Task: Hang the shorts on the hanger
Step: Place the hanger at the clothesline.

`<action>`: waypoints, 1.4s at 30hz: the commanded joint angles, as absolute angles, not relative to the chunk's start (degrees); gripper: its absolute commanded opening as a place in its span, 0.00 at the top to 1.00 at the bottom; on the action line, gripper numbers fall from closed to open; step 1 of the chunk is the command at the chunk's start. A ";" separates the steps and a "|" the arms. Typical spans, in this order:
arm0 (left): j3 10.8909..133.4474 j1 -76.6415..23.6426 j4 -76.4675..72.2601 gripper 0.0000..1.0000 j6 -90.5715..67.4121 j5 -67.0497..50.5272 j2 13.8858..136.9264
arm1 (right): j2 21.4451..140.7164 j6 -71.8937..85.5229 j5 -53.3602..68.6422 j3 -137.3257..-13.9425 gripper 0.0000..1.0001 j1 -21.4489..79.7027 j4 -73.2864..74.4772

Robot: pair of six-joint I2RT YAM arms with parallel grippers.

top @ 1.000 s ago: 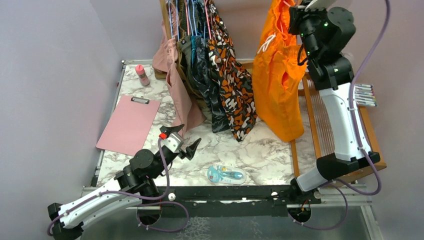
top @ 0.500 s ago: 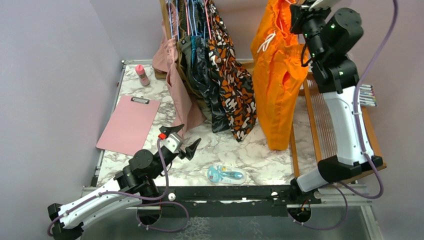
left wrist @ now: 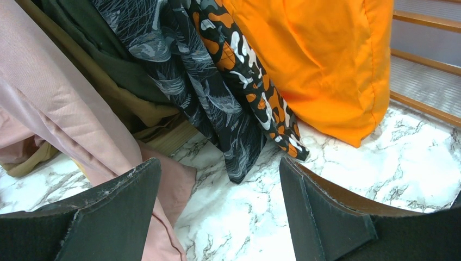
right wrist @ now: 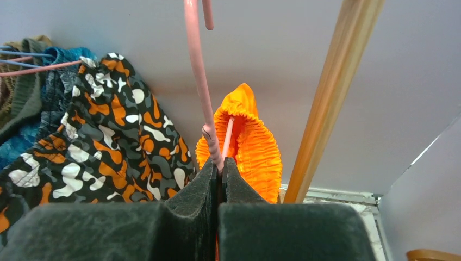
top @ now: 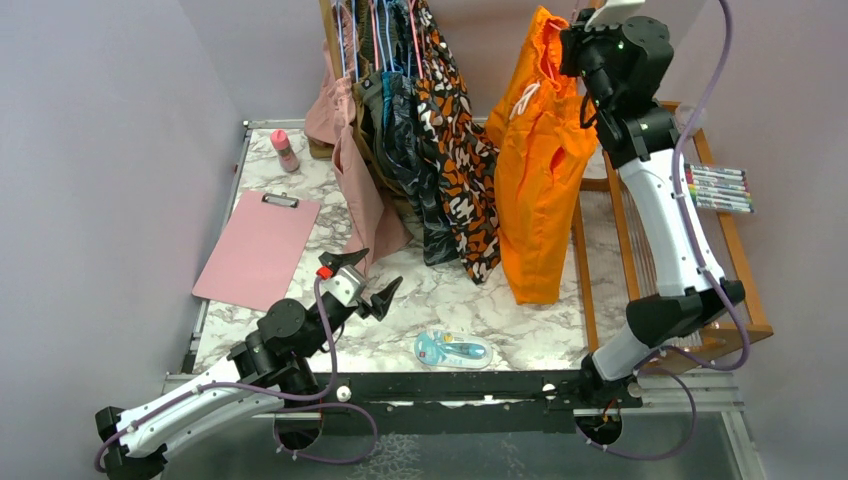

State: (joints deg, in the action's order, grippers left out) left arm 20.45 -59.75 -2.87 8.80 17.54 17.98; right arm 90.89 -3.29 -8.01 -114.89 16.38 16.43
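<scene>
The bright orange shorts (top: 540,160) hang off the pink wire hanger (right wrist: 198,81), whose neck runs down into the gathered waistband (right wrist: 255,141). My right gripper (right wrist: 220,163) is shut on that neck just above the fabric. In the top view it is held high at the back (top: 575,38), with the shorts dangling over the marble table beside the patterned garment (top: 460,160). My left gripper (top: 375,285) stands open and well above the table's front left. Nothing lies between its fingers (left wrist: 217,168), and the shorts' lower end (left wrist: 321,60) shows beyond them.
A row of clothes on blue and pink hangers fills the back, with a dusty pink garment (top: 355,180) at its left. A wooden post (right wrist: 331,98) rises right of the shorts. Pink clipboard (top: 258,248), pink bottle (top: 285,150), blue packet (top: 452,349), wooden rack (top: 660,260) and markers (top: 718,187) are around.
My right arm has moved slightly left with the hanger and shorts, which still hang close beside the patterned garment. The left arm has not moved.
</scene>
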 commanded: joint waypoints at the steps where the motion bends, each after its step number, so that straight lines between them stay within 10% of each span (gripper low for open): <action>1: 20.30 -59.68 -3.25 0.18 8.24 16.87 17.27 | 90.78 -1.05 -4.01 -123.60 0.99 15.95 13.34; 42: 19.94 -59.68 -3.76 0.18 8.77 16.85 19.22 | 109.64 8.85 -11.51 -138.12 0.99 13.58 5.76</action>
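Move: From the right hand, which already holds the hanger, the stretch of clothesline rod to hang it on lies about 12 cm ahead and 9 cm above. The right wooden post stands some 12 cm to the hand's right and about as far ahead as the rod; the camo shorts hang about 16 cm left, 10 cm ahead and 15 cm lower. From the left hand, that stretch is roughly 40 cm ahead, 24 cm right and 35 cm up. Keep the right fingers shut on the pink hanger and lift it about 6 cm, easing back slightly, then drive it forward about 9 cm towards the clothesline rod while sinking some 3 cm. Meanwhile roll the hand so that its left side rises about 10 degrees, and tip the fingers up slightly. ##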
